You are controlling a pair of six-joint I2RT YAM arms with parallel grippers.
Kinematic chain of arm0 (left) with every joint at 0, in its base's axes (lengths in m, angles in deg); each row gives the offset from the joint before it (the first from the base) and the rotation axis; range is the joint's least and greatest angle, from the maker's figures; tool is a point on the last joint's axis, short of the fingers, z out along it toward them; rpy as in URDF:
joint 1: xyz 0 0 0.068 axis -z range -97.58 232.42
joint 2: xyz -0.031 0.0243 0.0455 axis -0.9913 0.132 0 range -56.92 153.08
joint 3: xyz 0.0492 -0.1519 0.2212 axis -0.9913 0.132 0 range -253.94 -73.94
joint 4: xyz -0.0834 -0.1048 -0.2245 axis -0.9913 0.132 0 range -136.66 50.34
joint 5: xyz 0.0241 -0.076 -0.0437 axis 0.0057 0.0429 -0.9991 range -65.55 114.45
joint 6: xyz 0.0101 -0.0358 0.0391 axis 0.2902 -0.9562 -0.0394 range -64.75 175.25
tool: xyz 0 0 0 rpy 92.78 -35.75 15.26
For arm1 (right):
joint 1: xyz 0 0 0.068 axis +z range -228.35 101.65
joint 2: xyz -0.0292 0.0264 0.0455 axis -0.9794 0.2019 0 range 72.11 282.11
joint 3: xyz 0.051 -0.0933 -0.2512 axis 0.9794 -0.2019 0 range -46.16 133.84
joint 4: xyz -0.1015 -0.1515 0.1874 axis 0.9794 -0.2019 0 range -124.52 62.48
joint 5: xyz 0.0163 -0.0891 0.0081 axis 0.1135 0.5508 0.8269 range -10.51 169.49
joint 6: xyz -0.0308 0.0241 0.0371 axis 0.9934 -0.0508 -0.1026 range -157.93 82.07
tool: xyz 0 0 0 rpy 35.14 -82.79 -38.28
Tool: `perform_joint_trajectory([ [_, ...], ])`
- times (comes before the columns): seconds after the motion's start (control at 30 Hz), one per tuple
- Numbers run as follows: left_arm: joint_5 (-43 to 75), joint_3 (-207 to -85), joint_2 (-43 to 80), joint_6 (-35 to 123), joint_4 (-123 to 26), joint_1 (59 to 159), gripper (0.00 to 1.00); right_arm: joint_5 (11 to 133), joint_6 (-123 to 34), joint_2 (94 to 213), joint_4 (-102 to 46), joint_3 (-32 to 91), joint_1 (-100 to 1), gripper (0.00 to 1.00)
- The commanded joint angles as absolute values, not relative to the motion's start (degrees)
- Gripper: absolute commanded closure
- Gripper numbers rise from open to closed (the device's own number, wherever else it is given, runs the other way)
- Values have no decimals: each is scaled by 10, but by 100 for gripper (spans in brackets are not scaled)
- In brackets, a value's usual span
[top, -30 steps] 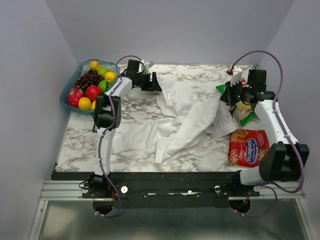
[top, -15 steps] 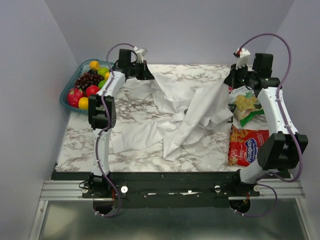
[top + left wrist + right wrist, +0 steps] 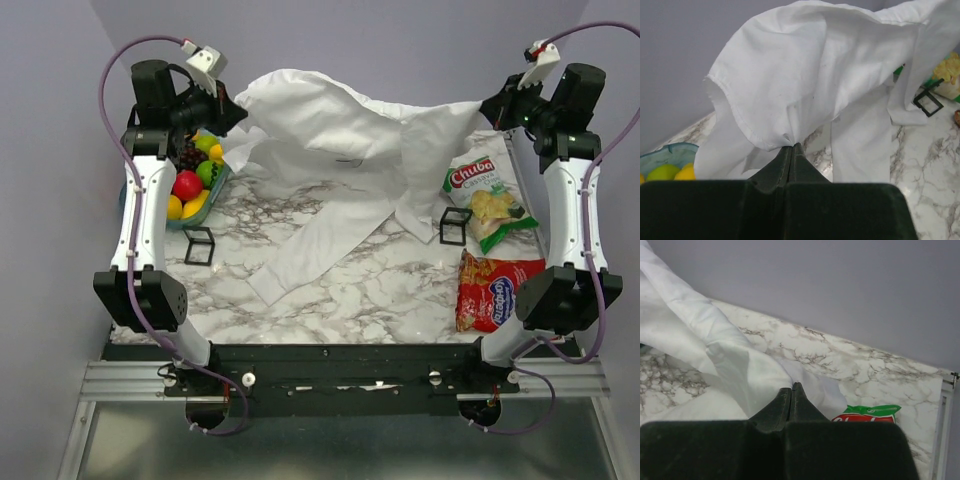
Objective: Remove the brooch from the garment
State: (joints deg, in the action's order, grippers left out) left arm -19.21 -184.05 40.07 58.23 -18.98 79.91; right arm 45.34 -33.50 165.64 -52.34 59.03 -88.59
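The garment point(image 3: 330, 125), a large white wrinkled shirt, hangs stretched in the air between my two raised arms, with a sleeve trailing down onto the marble table. My left gripper point(image 3: 232, 115) is shut on the shirt's left edge; the left wrist view shows the cloth point(image 3: 815, 75) pinched at its tips point(image 3: 791, 146). My right gripper point(image 3: 490, 108) is shut on the right edge, and the cloth point(image 3: 735, 360) is pinched at its tips point(image 3: 792, 385). The brooch does not show clearly. A faint dark mark point(image 3: 348, 160) sits on the cloth, too small to identify.
A bowl of fruit point(image 3: 195, 175) stands at the back left under the left arm. Two small black square frames point(image 3: 199, 245) point(image 3: 455, 226) stand on the table. A green chips bag point(image 3: 483, 195) and a red snack bag point(image 3: 495, 293) lie at the right.
Both arms have risen and spread apart, lifting the shirt off the table and stretching it between them. The two black frames, covered before, now show.
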Motion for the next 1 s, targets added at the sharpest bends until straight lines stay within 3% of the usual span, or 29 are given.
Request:
perform_joint_trajectory([
  [0.0,-164,-1735,344,650,-91,805,100,391,-336,1627,-548,540,-889,100],
  [0.3,-167,-1538,215,690,-54,807,98,341,-276,1560,-635,478,-889,99],
  [0.33,-203,-1535,220,702,-33,808,85,336,-274,1565,-657,480,-888,99],
  [0.37,-216,-1537,229,720,20,810,52,326,-263,1567,-669,479,-889,99],
  [0.47,-202,-1541,264,732,27,813,36,323,-236,1562,-692,444,-889,99],
  [0.67,-109,-1548,353,576,-137,817,30,322,-218,1545,-695,368,-888,99],
  [0.97,-103,-1596,520,531,-141,822,31,324,-233,1525,-671,339,-888,99],
])
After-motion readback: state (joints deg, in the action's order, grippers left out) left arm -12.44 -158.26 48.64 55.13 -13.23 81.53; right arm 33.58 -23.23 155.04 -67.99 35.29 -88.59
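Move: Each hand pinches an end of the raised garment. From the left hand, the bare table patch for its end is about 36 cm below and 9 cm back. The fruit basket is 5 cm ahead, 16 left, and the left black frame 12 back, 12 left. From the right hand, its table patch is 36 below, 7 back, 11 left; the chips bag is level, 3 right, and the right black frame 7 back, 5 left. Still pinching the garment's left end, the left hand draws it down and back, about 15 cm down, and opens to let go. Then, staying open, it goes on down and forward over the cloth, tipping some 40 degrees downward in all. The right hand keeps its pinch, lowering its end about 13 cm and back 10, slightly left, towards the table. ##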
